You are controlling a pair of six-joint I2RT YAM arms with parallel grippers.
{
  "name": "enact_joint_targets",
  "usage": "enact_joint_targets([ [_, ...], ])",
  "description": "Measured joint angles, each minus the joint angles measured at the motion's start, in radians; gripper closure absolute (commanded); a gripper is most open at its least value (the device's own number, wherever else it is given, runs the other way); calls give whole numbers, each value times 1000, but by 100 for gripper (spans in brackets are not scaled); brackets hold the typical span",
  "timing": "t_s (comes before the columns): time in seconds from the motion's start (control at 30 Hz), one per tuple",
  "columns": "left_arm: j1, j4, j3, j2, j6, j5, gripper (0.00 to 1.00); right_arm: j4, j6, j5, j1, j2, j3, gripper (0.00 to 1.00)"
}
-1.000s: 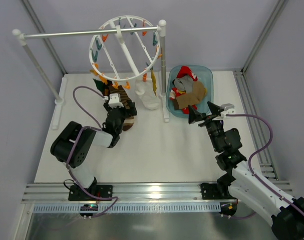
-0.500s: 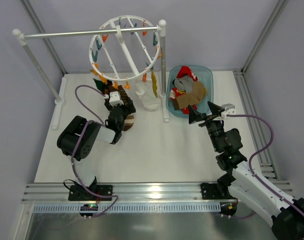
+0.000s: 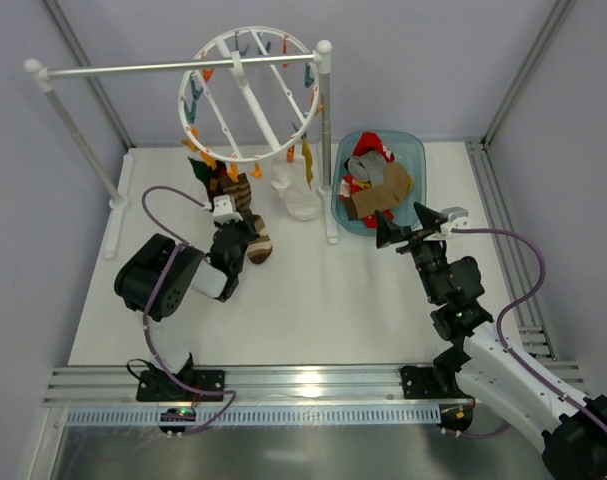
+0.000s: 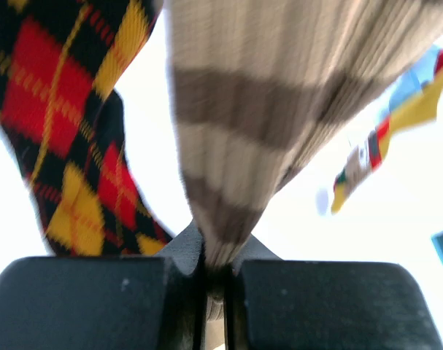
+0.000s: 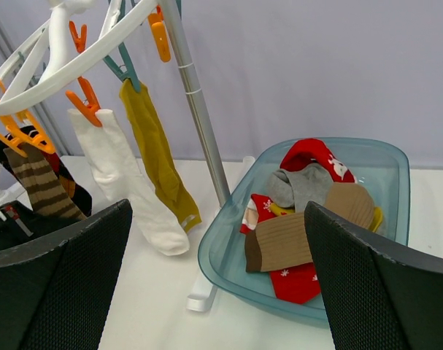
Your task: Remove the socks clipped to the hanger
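Observation:
The white round hanger [image 3: 248, 95] hangs on the rail with orange and teal clips; it also shows in the right wrist view [image 5: 68, 55]. A brown-and-tan striped sock [image 3: 249, 215] hangs from it, next to a dark argyle sock [image 4: 68, 124], a white sock [image 3: 296, 195] and a yellow sock [image 5: 157, 149]. My left gripper [image 3: 230, 236] is shut on the striped sock's [image 4: 279, 109] lower end, the fabric pinched between the pads. My right gripper [image 3: 415, 226] is open and empty, just right of the blue basin.
A blue basin [image 3: 415, 150] at the back right holds red, grey and brown socks [image 5: 309, 211]. The rail stand's right post [image 3: 326, 130] stands between the hanger and the basin, its left post [image 3: 73, 130] at the far left. Frame walls enclose the table.
My left gripper has pulled back toward the near side and down with the striped sock's end, stretching the sock. The right arm has not moved.

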Motion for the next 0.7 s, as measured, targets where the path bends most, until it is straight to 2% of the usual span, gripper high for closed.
enact_joint_targets([
  [0.17, -14, 37, -121, -46, -42, 51, 100, -7, -5, -32, 0, 40, 32, 0],
  [0.3, -56, 56, -192, -127, -52, 77, 100, -5, 3, -115, 0, 98, 63, 0],
  [0.53, -113, 76, -252, -182, -53, 131, 100, 50, 57, -392, 0, 234, 111, 0],
  [0.7, -123, 80, -274, -220, -52, 192, 100, 85, 88, -606, 28, 360, 202, 0],
])
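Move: The left gripper already pinches the striped brown sock; its orange clip sits roughly 4 cm ahead, 4 cm to the left and 12 cm above. Argyle sock: about 5 cm ahead, 7 cm left, 3 cm up; white sock: 6 cm ahead, 10 cm right, 3 cm up. From the right gripper the clip is some 34 cm left, 18 cm ahead and 7 cm lower; the bin is about 30 cm straight ahead and 24 cm lower. Keep the left fingers shut on the striped sock and draw it back about 9 cm, drifting right as you go, turning the hand nearly 20 degrees clockwise. Meanwhile swing the open right gripper left, level, some 13 cm towards the sock's clip, yawing it about 35 degrees counter-clockwise; it touches nothing yet. ##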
